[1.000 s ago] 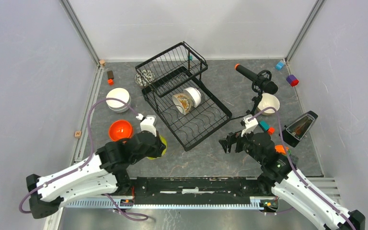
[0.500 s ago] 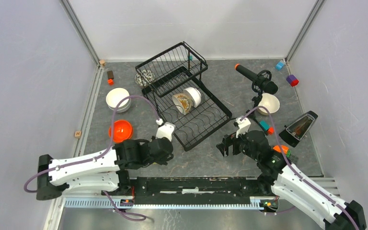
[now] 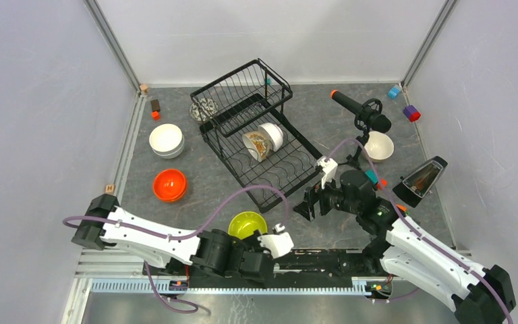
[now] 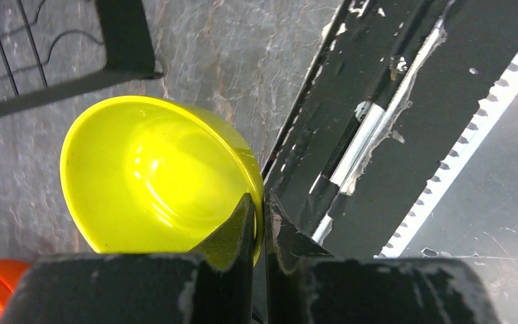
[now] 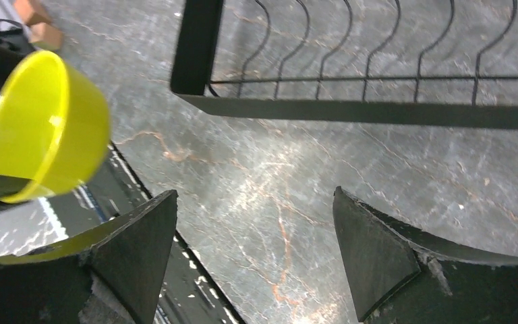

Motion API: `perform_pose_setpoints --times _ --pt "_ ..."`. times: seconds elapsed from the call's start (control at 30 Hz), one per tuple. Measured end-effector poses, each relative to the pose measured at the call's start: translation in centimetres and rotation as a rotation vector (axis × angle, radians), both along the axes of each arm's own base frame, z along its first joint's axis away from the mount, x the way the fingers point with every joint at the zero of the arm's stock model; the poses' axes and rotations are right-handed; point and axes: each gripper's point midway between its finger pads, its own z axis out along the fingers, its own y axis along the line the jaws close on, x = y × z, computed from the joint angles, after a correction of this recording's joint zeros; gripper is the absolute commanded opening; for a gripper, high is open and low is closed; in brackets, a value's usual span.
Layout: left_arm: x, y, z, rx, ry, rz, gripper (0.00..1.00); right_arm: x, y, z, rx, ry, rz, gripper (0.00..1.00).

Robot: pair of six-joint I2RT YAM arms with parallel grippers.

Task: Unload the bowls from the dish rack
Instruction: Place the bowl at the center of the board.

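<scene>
The black wire dish rack (image 3: 280,172) stands mid-table with a brown-patterned bowl (image 3: 257,145) and a white bowl (image 3: 272,134) on edge in its lower tray. My left gripper (image 3: 256,237) (image 4: 262,217) is shut on the rim of a lime green bowl (image 3: 246,223) (image 4: 155,172), one finger inside it and one outside, near the table's front edge. My right gripper (image 3: 307,205) (image 5: 256,233) hangs open over bare table just off the rack's near corner (image 5: 195,50), nothing between its fingers. The lime bowl (image 5: 47,125) shows at the left of the right wrist view.
A white bowl stack (image 3: 166,140) and an orange bowl (image 3: 170,184) sit left of the rack, a dark-patterned bowl (image 3: 202,108) behind it, another white bowl (image 3: 378,145) to the right. A microphone on a tripod (image 3: 361,111), coloured blocks (image 3: 411,113) and a black wedge (image 3: 421,179) stand at right.
My left arm has swung right along the front edge, carrying the lime bowl from beside the orange bowl. My right gripper has moved left toward the rack's corner, jaws slightly narrower.
</scene>
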Motion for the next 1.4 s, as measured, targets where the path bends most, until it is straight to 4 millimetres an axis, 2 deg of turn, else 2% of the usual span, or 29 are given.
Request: perform_pose_setpoints --times 0.2,0.33,0.5,0.63,0.9,1.07,1.23,1.4 --pt "-1.1 -2.5 -0.3 -0.002 -0.053 -0.144 0.02 -1.1 1.9 2.9 0.0 -0.018 0.102 0.9" --pt "-2.0 -4.7 -0.6 -0.07 -0.051 -0.24 0.02 -2.3 2.3 3.0 -0.044 -0.014 0.155 0.91" --pt "-3.0 -6.1 -2.1 -0.074 -0.052 -0.347 0.02 -3.4 2.6 2.8 -0.099 -0.015 0.199 0.89" --pt "-3.4 -6.9 -3.3 -0.042 -0.066 -0.404 0.02 -4.1 2.7 2.0 -0.143 -0.003 0.221 0.86" --pt "-3.4 -7.4 -3.8 -0.048 -0.082 -0.43 0.02 -6.0 3.6 0.9 -0.185 0.006 0.283 0.8" --pt "-3.5 -7.6 -4.3 -0.039 -0.08 -0.432 0.02 -7.1 4.1 -0.6 -0.227 0.027 0.308 0.71" --pt "-3.5 -7.5 -4.5 -0.034 -0.079 -0.432 0.02 -7.3 3.5 -2.5 -0.286 0.049 0.291 0.63" --pt "-3.5 -7.6 -4.6 -0.033 -0.078 -0.432 0.02 -7.1 3.3 -3.3 -0.308 0.053 0.265 0.57"
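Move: The yellow bowl hangs by its rim from my left fingers, its middle about 4 cm ahead and 4 cm left of them. My open right gripper waits some 13 cm to their right and 8 cm farther out. From my right hand the bowl is roughly 17 cm left, 4 cm back and slightly lower; the dish rack's near corner is about 11 cm left, 2 cm back and 9 cm below. Keeping the rim pinched, I carry the yellow bowl about 8 cm right towards my right gripper, sinking and easing back as my left hand turns some 25 degrees clockwise. My right hand rises briefly, then comes back, down and a little left to the bowl, tipping its fingers downward and partly closing them, one over the inside and the other outside the near-right rim. ##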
